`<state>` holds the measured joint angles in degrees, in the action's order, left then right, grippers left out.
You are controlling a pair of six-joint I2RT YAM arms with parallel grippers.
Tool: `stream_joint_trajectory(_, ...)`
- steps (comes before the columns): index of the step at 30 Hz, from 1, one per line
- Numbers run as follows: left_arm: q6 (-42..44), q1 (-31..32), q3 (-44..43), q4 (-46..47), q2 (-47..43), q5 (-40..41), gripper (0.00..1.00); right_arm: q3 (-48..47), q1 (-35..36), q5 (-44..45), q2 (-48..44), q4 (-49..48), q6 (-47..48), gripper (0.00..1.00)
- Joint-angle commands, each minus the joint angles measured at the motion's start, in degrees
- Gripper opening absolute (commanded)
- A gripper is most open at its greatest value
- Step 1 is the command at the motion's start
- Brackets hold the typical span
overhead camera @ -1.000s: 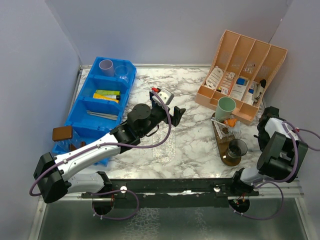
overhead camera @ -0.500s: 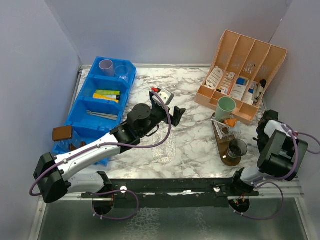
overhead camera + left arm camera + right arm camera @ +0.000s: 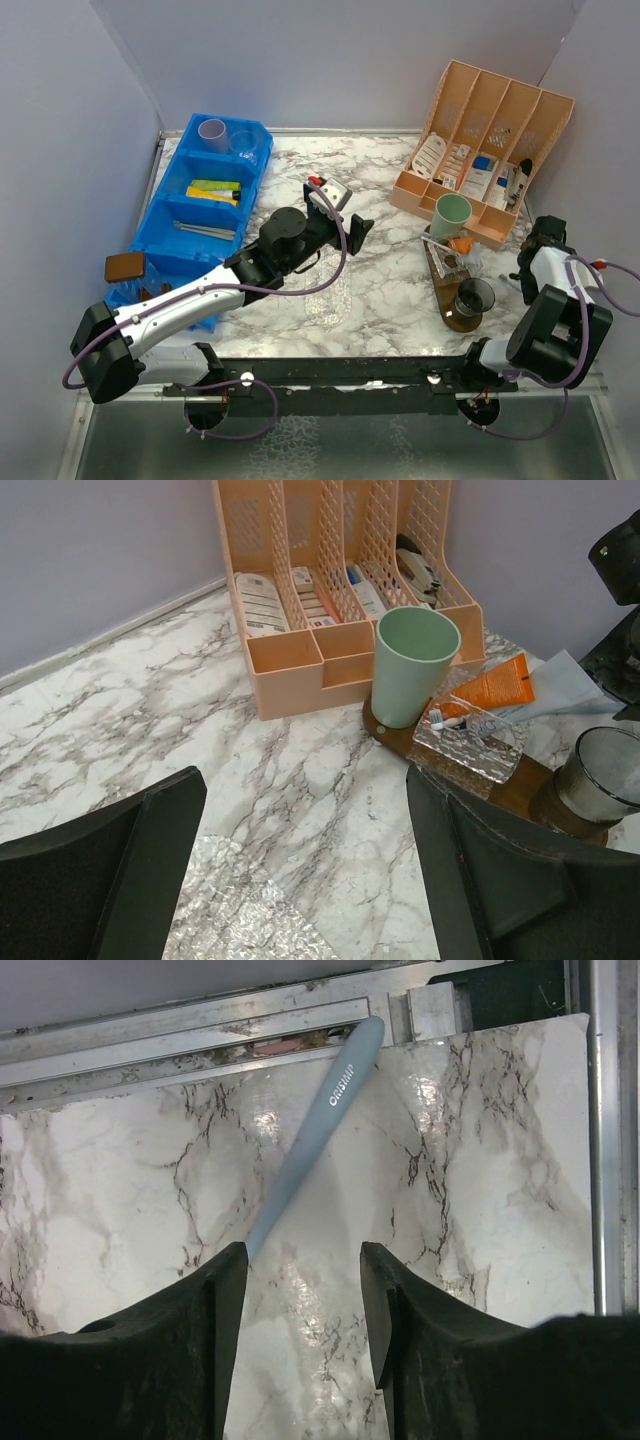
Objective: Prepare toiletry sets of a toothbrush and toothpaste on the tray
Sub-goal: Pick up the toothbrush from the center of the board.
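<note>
A brown wooden tray lies at the right. On it stand a mint green cup and a smoky dark cup, with an orange tube lying between them. The left wrist view shows the mint cup, the orange tube, the dark cup and the tray. My left gripper hovers open over the marble, left of the tray. My right gripper is open above a blue-grey toothbrush that lies flat at the table's right edge; the brush's lower end is hidden behind one finger.
A blue bin at the left holds a lilac cup, a clear cup, tubes and toothbrushes. A peach organiser stands at the back right. A clear embossed box sits on the tray. A crinkled clear sheet lies mid-table.
The right wrist has shifted a little toward the back and right. The left wrist has barely moved. The cups and tube on the tray have not moved.
</note>
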<state>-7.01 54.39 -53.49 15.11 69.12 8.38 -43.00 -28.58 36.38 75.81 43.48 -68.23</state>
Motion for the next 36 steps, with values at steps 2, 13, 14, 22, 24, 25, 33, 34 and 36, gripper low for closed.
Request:
stream_joint_trajectory(2,-0.14,0.06,0.76,2.02,0.44,-0.33,0.85,-0.81,-0.33,1.28,3.43,-5.23,-0.45,0.51)
stream_joint_trajectory(13,0.20,0.10,0.76,1.98,0.93,0.10,0.85,0.52,-2.08,1.30,8.15,-11.73,-1.00,0.51)
stream_joint_trajectory(14,0.20,0.10,0.76,1.94,0.92,0.08,0.85,0.35,-2.50,0.65,8.78,-11.46,-1.49,0.51)
stream_joint_trajectory(22,0.06,0.11,0.71,2.02,0.93,0.06,0.85,1.08,-3.65,-3.28,13.30,-9.83,-5.90,0.41)
stream_joint_trajectory(24,0.06,0.10,0.75,2.04,0.92,0.25,0.85,1.78,-3.67,-4.58,14.83,-9.53,-7.30,0.33)
stream_joint_trajectory(25,0.08,0.10,0.80,2.03,0.93,0.23,0.85,1.99,-3.70,-4.87,15.41,-9.13,-8.10,0.30)
stream_joint_trajectory(33,-0.11,0.10,0.76,2.03,1.32,-0.17,0.85,2.66,-3.77,-6.08,12.03,-5.69,-10.59,0.05)
stream_joint_trajectory(34,-0.17,0.10,0.76,2.05,1.35,-0.20,0.85,2.68,-3.77,-6.52,11.30,-5.13,-10.94,0.03)
stream_joint_trajectory(36,-0.22,0.10,0.76,2.03,1.37,-0.21,0.85,2.87,-3.77,-7.40,9.95,-4.43,-11.17,0.01)
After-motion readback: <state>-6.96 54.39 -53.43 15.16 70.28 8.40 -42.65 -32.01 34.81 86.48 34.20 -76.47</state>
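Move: The toothbrush lies almost beneath the right hand's half-open fingers, its middle about 2 cm ahead, 2 cm to the right and 4 cm below, with the handle pointing right over the table's side edge. The brown board's middle is some 18 cm left and 2 cm ahead; on it the dark glass stands about 13 cm left and 4 cm back, and the orange toothpaste lies roughly 16 cm left, 10 cm ahead. From the left hand the toothbrush is about 45 cm right, 12 cm back and 29 cm below. The toothbrush is pinched near mid-shaft by the right hand, which first shifts about 2 cm forward and as much to the right over the shaft while starting to sink, then goes on down to some 4 cm lower in all. There it nearly stays, turning about 10 degrees clockwise while the half-open fingers close on the shaft. ##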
